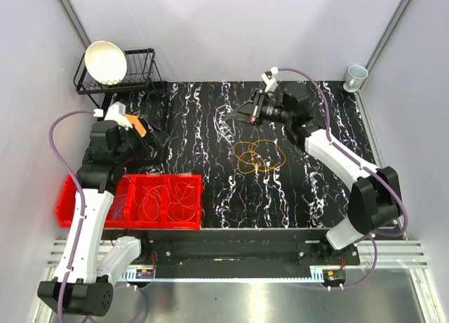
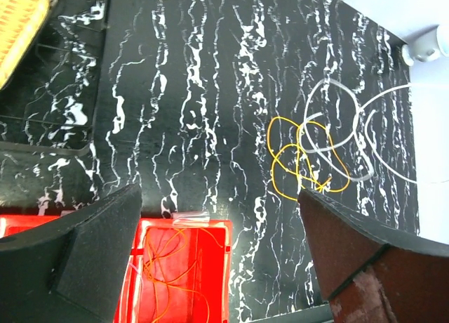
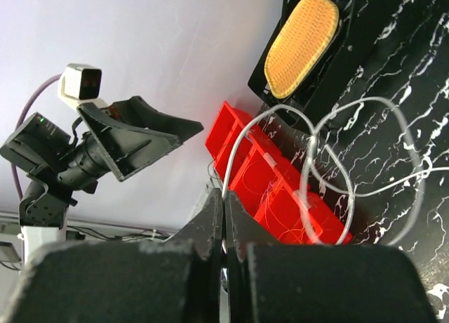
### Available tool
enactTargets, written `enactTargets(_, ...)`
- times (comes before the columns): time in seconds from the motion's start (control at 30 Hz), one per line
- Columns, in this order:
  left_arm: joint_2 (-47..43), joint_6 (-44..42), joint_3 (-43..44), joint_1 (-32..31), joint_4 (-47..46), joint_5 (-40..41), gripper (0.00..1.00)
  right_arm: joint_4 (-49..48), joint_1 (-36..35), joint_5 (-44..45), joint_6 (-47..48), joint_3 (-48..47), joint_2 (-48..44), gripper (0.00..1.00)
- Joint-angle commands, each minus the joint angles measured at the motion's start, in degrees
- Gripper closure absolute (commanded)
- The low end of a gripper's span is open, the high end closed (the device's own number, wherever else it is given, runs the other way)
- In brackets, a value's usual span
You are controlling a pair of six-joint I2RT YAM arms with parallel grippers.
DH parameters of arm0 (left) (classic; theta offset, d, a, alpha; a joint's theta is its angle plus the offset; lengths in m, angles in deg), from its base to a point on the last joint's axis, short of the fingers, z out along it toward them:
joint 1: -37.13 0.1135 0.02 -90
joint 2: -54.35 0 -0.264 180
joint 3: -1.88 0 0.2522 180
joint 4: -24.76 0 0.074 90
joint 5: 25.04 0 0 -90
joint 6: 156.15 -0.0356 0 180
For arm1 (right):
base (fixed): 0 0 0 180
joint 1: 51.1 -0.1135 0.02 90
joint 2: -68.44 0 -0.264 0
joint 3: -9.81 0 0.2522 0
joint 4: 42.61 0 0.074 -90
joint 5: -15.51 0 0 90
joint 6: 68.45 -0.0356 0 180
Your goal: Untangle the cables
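A tangle of orange-yellow cables [image 1: 258, 156] lies on the black marbled mat [image 1: 316, 196], also visible in the left wrist view as yellow loops [image 2: 303, 161]. A whitish cable [image 3: 335, 170] hangs in loops from my right gripper [image 3: 224, 196], which is shut on one end of it and raised over the back of the mat [image 1: 238, 114]. The whitish cable's loops [image 2: 351, 126] hang clear of the yellow ones. My left gripper [image 2: 217, 195] is open and holds nothing. It hovers over the mat's left side [image 1: 149, 137], behind the red bins.
Three joined red bins [image 1: 133, 200] at the front left hold thin orange cables [image 2: 165, 263]. A black dish rack [image 1: 140, 74] with a white bowl [image 1: 105, 62] stands at the back left. A cup [image 1: 356, 76] sits at the back right corner.
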Motion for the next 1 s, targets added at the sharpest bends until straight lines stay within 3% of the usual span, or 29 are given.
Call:
enactTargets(0.0,-2.35,-1.08,-0.56,-0.44,-3.83,-2.54,0.04,11.64,-2.66,2.25,6.11,-7.84,-3.93,1.0)
enactTargets(0.4,-10.35,-5.21,-3.81,-0.44,5.49,14.77,0.04,25.43,-13.02,4.09,11.21,-19.62,-1.12,1.0)
enactTargets(0.63,-13.43,-5.66,-6.53,-0.44,8.13,27.34,0.01,23.17,-20.41,5.42,8.76,-13.75,-0.95,1.0)
enactTargets(0.97,-14.4,-5.47,-7.24,-0.36,7.61,28.05,0.01,16.57,-27.8,10.77,2.25,-5.04,4.24,1.0)
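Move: The right hand already holds the white cable shut in its fingers, its loops hanging free. The right-hand compartment of the red bin lies about 16 cm back and 15 cm to its left, some 24 cm lower; the pink-cable compartment is level with that one and 11 cm farther left. The yellow cable lies about 9 cm to the right hand's right and 1 cm ahead, 27 cm below. From the left hand, the right-hand compartment is roughly 9 cm back, 6 cm right and 21 cm down. Back and to the left, the right hand swings the white cable about 20 cm to the red bin's right-hand compartment, first rising some 6 cm, then sinking past its starting height, turning about 20 degrees counter-clockwise with its grip kept. The left hand, open and empty, draws about 10 cm left and back out of the way, lifting a little before it sinks, and turns counter-clockwise too. ##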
